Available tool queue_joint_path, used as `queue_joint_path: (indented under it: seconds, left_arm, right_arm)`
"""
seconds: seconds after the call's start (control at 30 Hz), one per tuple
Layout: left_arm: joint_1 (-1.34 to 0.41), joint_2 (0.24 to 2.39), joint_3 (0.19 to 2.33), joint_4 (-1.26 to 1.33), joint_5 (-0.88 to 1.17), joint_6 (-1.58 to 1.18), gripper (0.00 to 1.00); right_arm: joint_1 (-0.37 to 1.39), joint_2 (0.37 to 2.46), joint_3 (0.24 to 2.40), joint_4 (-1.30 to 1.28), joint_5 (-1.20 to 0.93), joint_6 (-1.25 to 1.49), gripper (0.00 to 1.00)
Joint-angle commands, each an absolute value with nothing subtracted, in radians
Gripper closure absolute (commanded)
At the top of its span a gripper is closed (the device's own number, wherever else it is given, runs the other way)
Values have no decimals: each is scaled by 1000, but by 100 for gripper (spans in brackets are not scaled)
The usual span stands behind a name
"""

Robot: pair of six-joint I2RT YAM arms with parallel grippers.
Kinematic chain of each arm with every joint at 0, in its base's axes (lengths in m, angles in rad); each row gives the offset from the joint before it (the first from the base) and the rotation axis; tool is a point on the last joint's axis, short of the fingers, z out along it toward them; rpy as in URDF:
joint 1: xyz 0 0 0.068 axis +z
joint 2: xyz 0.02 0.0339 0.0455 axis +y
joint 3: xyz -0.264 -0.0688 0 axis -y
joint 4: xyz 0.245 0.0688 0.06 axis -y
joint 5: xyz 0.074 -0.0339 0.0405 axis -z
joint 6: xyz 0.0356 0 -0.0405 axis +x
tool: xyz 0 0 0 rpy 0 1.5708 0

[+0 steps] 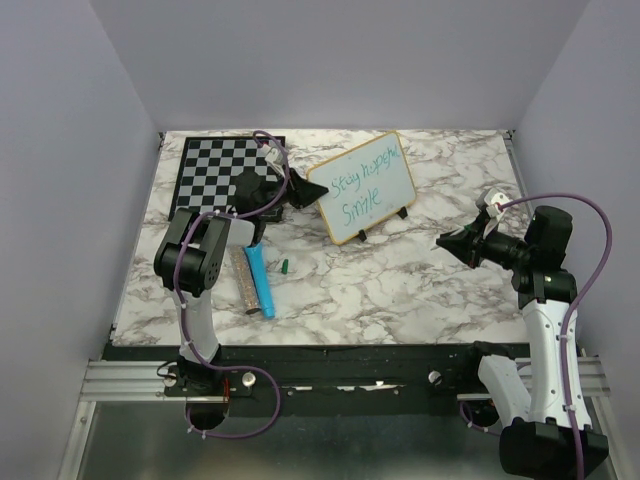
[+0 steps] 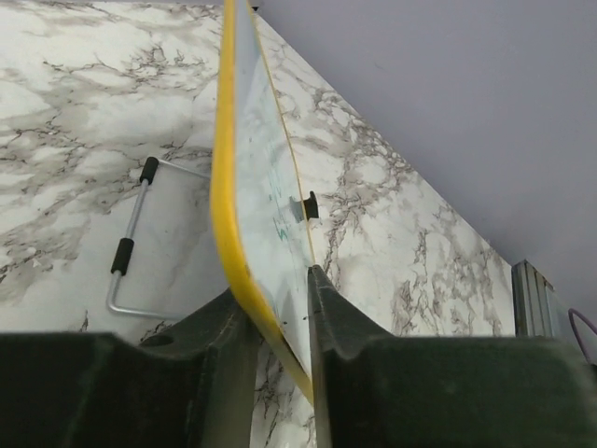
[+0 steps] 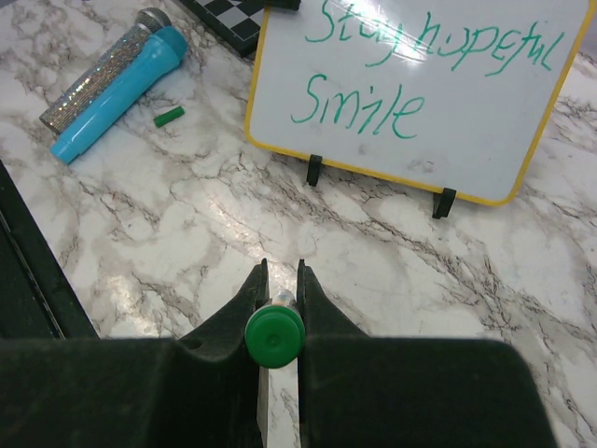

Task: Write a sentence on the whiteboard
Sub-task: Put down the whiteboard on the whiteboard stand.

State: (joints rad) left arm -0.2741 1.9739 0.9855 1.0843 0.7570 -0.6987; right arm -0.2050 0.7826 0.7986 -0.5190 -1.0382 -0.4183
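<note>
The whiteboard (image 1: 385,205) stands tilted on black feet at mid-table, its frame yellowish. The sentence (image 3: 359,105) is in green marker, two lines reading "Stay hopeful / Smile". My left gripper (image 1: 300,192) is at the board's left edge. In the left wrist view its jaws (image 2: 275,285) straddle the board's corner (image 2: 261,187), one finger on each face; whether they still press it does not show. My right gripper (image 1: 450,243) hovers right of the board, apart from it, shut on a green marker (image 3: 274,336) that I see end-on.
A chessboard (image 1: 215,165) lies at the back left, under the left arm. A blue cylinder (image 1: 260,280), a glittery cylinder (image 1: 241,280) and a small green cap (image 1: 284,267) lie in front of it. A wire stand (image 2: 131,238) props the board from behind.
</note>
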Motion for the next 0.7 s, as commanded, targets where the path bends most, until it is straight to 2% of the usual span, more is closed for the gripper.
queue_joint_path:
  seconds: [0.0,0.1,0.2,0.3,0.4,0.43,0.67]
  left_arm:
    - [-265,1971,965,1169,739,-667,64]
    - [-265,1964,965,1164,732,-666,58]
    - [-265,1957,966,1155,727,-658,57]
    - [-265,1951,963,1141,716,-643,50]
    - [-264,1941,953,1135,706,-627,48]
    - [-261,1937,940,1135,689,-626,43]
    - [-238,1867,885,1134,620,-617,27]
  right_arm:
    - [-212,782,785,-535,-1063,-419,100]
    - [-212,781,785,-537,-1063,-419,99]
    - [-212,781,785,-537,-1063,-420,99]
    - [-212,781,785,-537,-1065,-420,99]
    - [-212,781,785,-538,-1065,-420,99]
    - [-212,781,785,-538,-1066,-420,100]
    - [-212,781,785,-540,-1068,-422,99]
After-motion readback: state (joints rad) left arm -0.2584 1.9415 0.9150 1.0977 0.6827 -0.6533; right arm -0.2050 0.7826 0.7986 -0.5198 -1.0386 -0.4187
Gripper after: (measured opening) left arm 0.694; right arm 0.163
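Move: The whiteboard already stands on its stand, its left edge between the left hand's slightly parted fingers; its middle is about 10 cm to that hand's right, 4 cm ahead and 4 cm below. The stand's middle is some 13 cm right, 1 cm ahead and 9 cm down. The green cap lies roughly 14 cm back and 9 cm left, the chessboard 10 cm ahead and 23 cm left, both about 13 cm below. From the right hand, the whiteboard's middle is some 22 cm ahead, 19 cm left and 14 cm below. The whiteboard's left edge is let go as the left fingers, already slightly parted, spread wide on either side. The left hand sinks about 1 cm, nearly pauses, then eases some 1.5 cm to the left, backing off from the board while turning about 5 degrees counter-clockwise. ##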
